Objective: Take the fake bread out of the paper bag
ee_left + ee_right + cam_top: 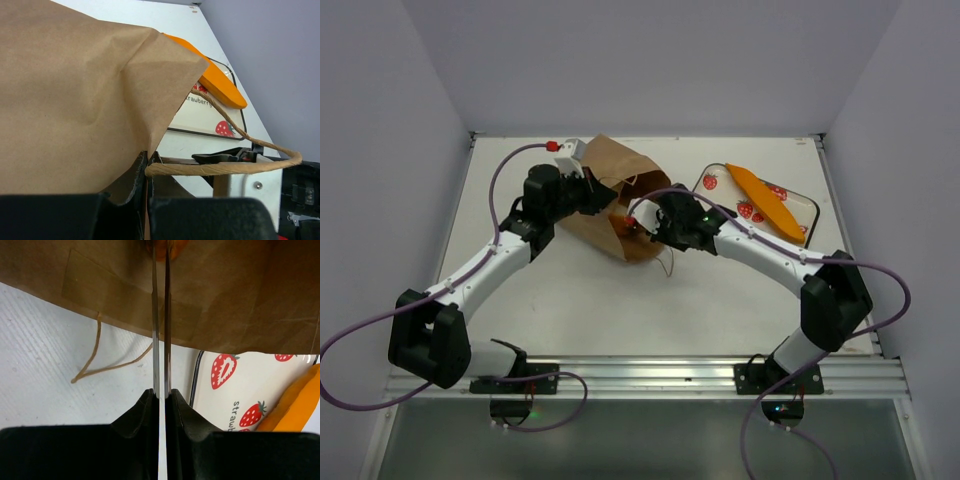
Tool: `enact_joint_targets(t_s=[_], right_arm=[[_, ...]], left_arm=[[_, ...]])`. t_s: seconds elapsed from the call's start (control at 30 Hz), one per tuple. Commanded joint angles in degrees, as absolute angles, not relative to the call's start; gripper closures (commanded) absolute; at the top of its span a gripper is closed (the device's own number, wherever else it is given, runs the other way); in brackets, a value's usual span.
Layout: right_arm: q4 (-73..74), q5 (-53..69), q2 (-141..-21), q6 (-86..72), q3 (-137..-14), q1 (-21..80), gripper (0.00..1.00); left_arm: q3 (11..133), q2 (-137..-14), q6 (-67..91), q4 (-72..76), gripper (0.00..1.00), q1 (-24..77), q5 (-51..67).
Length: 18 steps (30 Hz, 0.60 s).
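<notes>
The brown paper bag lies on its side mid-table, its mouth facing the near right. My left gripper is shut on the bag's upper rim beside a twisted handle; in the left wrist view the closed left gripper pinches the bag's paper. My right gripper reaches into the mouth. In the right wrist view the right gripper has its thin fingers nearly together on an orange-brown piece, the fake bread, at the bag's opening. From above, that bread shows just inside the mouth.
A white strawberry-print tray sits at the right, with a long orange loaf lying on it. The tray and the loaf lie to the right of the bag. A loose handle loop trails on the table.
</notes>
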<state>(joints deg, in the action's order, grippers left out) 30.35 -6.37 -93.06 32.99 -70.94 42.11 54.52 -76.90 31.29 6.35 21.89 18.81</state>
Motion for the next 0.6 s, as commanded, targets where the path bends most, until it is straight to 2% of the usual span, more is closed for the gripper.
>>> enact_joint_targets(t_s=[0.0, 0.57], right_arm=[[29.7, -5.89, -87.55, 33.22, -69.61, 42.36, 1.0], [38.05, -3.43, -71.98, 32.08, -64.6, 41.84, 1.0]], left_arm=[[55.28, -75.06, 29.27, 10.72, 1.0, 22.68, 18.29], [56.69, -76.64, 26.19, 9.58, 1.0, 20.92, 17.14]])
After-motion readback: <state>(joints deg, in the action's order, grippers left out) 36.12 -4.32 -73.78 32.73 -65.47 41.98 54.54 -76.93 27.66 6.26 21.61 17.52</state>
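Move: About 7 cm ahead and 9 cm left of the right hand, some 6 cm lower, the second fake bread lies inside the paper bag, at the tips of the tongs this hand holds. The bag's mouth opens roughly 4 cm ahead and 4 cm left; the tray with the first bread is about 10 cm ahead and 20 cm right, on the table. From the left hand, which is on the bag's rim, the bread is around 3 cm ahead, 3 cm right and 17 cm below. Drawing up and back, the right hand lifts about 7 cm while pulling some 5 cm towards the base and 3 cm to the right, away from the bag, tipping only slightly. Its fingers keep the tongs squeezed, their tips still on the bread. Meanwhile the left hand stays almost in place, still pinching the rim to hold the bag open. ##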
